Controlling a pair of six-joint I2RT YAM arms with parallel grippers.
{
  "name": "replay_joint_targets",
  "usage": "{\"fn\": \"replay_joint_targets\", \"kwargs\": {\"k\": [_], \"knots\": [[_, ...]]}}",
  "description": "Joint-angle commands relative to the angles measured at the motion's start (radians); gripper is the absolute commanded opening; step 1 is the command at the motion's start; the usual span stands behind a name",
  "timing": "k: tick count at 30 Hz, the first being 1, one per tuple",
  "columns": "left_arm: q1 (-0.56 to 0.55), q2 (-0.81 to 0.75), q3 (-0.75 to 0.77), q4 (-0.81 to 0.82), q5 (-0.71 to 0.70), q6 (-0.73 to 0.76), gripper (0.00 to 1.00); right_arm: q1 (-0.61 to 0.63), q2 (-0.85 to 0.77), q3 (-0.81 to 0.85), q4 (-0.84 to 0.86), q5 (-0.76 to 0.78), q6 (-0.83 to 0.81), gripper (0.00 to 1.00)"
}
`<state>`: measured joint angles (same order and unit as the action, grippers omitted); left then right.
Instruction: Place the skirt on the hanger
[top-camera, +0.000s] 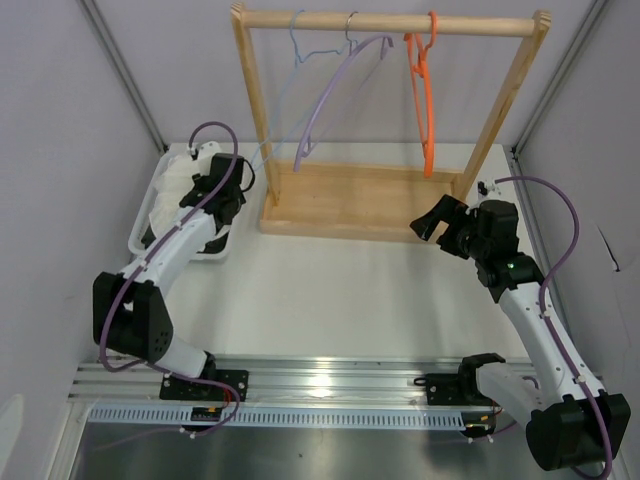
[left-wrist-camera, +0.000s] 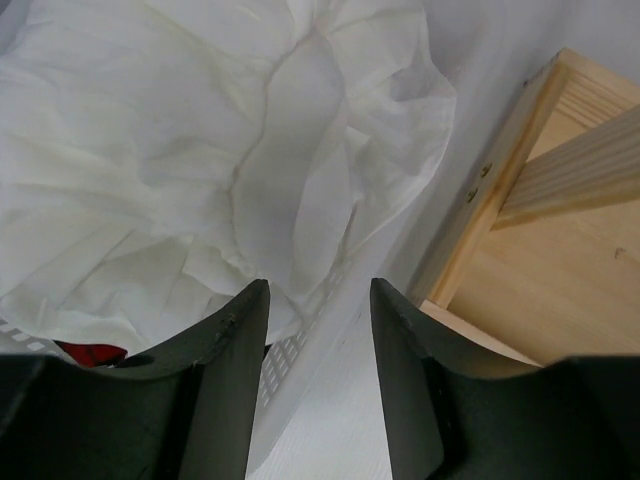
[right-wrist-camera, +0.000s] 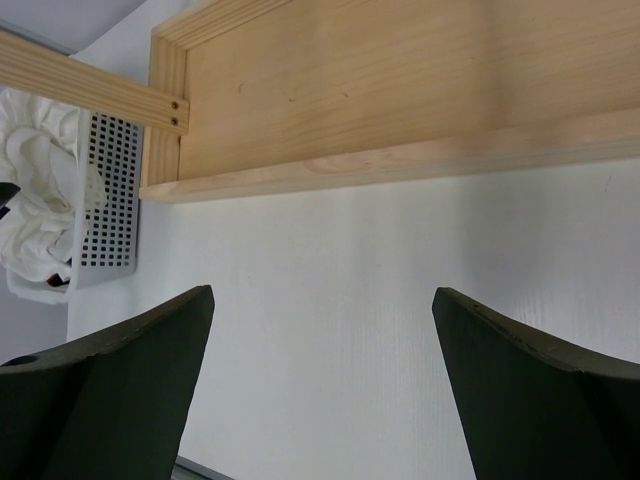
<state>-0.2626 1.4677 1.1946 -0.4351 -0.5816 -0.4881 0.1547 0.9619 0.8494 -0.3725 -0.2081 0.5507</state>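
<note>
The white crinkly skirt (top-camera: 178, 182) lies bunched in a white perforated basket (top-camera: 140, 238) at the table's left. In the left wrist view the skirt (left-wrist-camera: 200, 150) fills the upper left and drapes over the basket rim (left-wrist-camera: 285, 355). My left gripper (top-camera: 222, 165) hovers at the pile's right edge. Its jaws (left-wrist-camera: 318, 290) are partly closed with a gap, the fabric's edge just beyond the tips. The orange hanger (top-camera: 424, 100) hangs on the wooden rail. My right gripper (top-camera: 432, 225) stands wide open (right-wrist-camera: 322, 295) over bare table near the rack's right foot.
A wooden clothes rack (top-camera: 360, 195) stands at the back, with a lilac hanger (top-camera: 335, 95) and a pale blue hanger (top-camera: 290, 80) left of the orange one. Something red (left-wrist-camera: 90, 352) peeks out under the skirt. Grey walls close both sides.
</note>
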Motion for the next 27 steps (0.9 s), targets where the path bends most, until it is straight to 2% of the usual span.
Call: {"fn": "replay_joint_targets", "kwargs": {"k": [1,7,19,27], "knots": [[0.008,0.063,0.079,-0.014,-0.072,0.008,0.49,-0.003,-0.014,0.034,0.026,-0.016,0.015,0.99],[0.008,0.115,0.08,-0.034,-0.078,-0.01,0.48,-0.001,-0.002,0.034,0.03,-0.016,0.017,0.99],[0.02,0.161,0.04,-0.019,-0.107,-0.015,0.54,-0.003,0.017,0.004,0.046,-0.024,0.02,0.99],[0.043,0.18,0.031,-0.007,-0.092,-0.027,0.53,-0.003,0.028,-0.004,0.056,-0.027,0.023,0.99]]}}
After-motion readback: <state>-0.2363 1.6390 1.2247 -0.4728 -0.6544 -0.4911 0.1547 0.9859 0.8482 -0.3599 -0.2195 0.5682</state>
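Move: The white skirt lies heaped in the basket under the left hand. Its middle is about 7 cm ahead of that hand, 5 cm to its left and 12 cm below. The basket around it is centred some 6 cm ahead and 5 cm left, 14 cm down; the foot of the rack's left post stands about 11 cm ahead and 15 cm right, 17 cm down. From the right hand the skirt is roughly 17 cm ahead, 56 cm left and 14 cm below. The left hand sinks about 5 cm towards the folds at the skirt's right side, inside the basket rim, first finishing its reach with a short 1 cm forward and then drifting some 2 cm left as it goes down. Its fingers stay about half open and tip roughly 10 degrees further down, coming close over the cloth without closing; contact can't be seen. ##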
